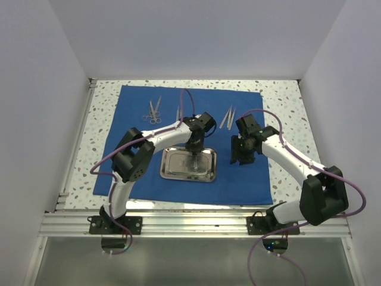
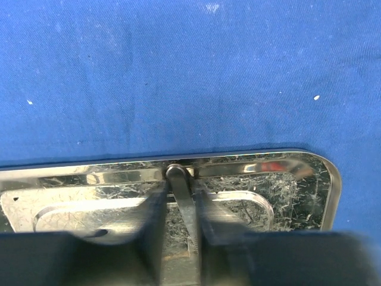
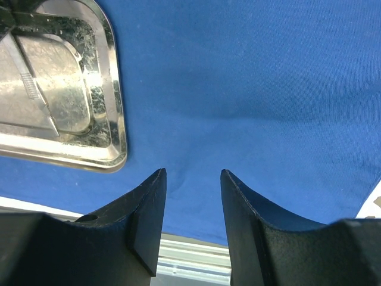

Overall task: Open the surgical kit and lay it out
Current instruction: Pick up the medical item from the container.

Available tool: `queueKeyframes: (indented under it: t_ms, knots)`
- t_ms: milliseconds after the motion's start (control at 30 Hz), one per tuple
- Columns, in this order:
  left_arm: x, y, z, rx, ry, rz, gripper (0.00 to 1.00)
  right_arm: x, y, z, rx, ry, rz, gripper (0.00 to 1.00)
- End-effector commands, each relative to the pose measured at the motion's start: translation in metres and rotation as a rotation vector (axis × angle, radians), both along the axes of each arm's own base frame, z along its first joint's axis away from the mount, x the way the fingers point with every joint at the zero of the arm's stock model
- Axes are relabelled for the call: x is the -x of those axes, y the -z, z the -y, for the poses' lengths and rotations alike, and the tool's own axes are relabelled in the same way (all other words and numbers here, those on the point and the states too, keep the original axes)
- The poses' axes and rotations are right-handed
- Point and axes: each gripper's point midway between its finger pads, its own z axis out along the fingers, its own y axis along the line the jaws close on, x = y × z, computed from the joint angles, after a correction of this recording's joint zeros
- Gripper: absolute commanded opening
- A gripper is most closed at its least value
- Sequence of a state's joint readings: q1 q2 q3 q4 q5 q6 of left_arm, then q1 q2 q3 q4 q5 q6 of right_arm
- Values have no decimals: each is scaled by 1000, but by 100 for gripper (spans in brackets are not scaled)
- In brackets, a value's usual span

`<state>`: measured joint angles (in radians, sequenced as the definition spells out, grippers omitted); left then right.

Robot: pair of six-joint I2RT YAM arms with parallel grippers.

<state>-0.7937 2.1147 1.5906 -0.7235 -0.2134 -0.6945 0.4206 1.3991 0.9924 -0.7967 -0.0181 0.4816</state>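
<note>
The surgical kit's royal-blue cloth (image 1: 250, 173) lies spread flat on the table. A shiny steel tray (image 1: 172, 174) rests on its near middle. My left gripper (image 1: 193, 158) points down into the tray. In the left wrist view its fingertips (image 2: 156, 193) pinch the rounded end of a thin flat metal instrument (image 2: 181, 196) against the tray's far wall (image 2: 268, 167). My right gripper (image 1: 241, 158) hovers over bare cloth (image 3: 250, 89) to the right of the tray (image 3: 113, 119), open (image 3: 191, 173) and holding nothing.
Scissors (image 1: 153, 112), another slim tool (image 1: 178, 113) and a pair of tweezers (image 1: 227, 118) lie on the cloth's far part. An aluminium rail (image 1: 196, 223) runs along the near table edge. White walls stand on three sides.
</note>
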Motion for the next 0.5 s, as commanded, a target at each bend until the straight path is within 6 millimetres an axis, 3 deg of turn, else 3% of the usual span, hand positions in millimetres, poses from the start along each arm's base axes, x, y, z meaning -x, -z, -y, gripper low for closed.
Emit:
queueKeyframes:
  t_ms: [0,100,200,467]
  knots:
    - [28,35,-13,-71,-6,-119,20,-3,-8,-1,-12,1,27,46]
    - [26,38,-11,-67,4,-117,6,-4,-10,-1,-11,5,33,46]
    - [24,32,-10,-73,11,-111,0,-5,-11,-2,-11,5,34,46]
    - [-12,-41,0,-59,27,40,0,-7,-14,-2,-13,12,42,46]
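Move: The left hand is low over the tray's far side, open around the scalpel's far end; the scalpel's middle lies about 3 cm back, straight in line, 1 cm below. A small item in the tray sits some 4 cm back and 4 cm left. The tweezers lie about 16 cm ahead and 6 cm left. From the right hand, the scalpel is about 17 cm left, 4 cm ahead and 8 cm below. The left fingers close on the scalpel's far end, pinch it, then start raising it about 1 cm. ##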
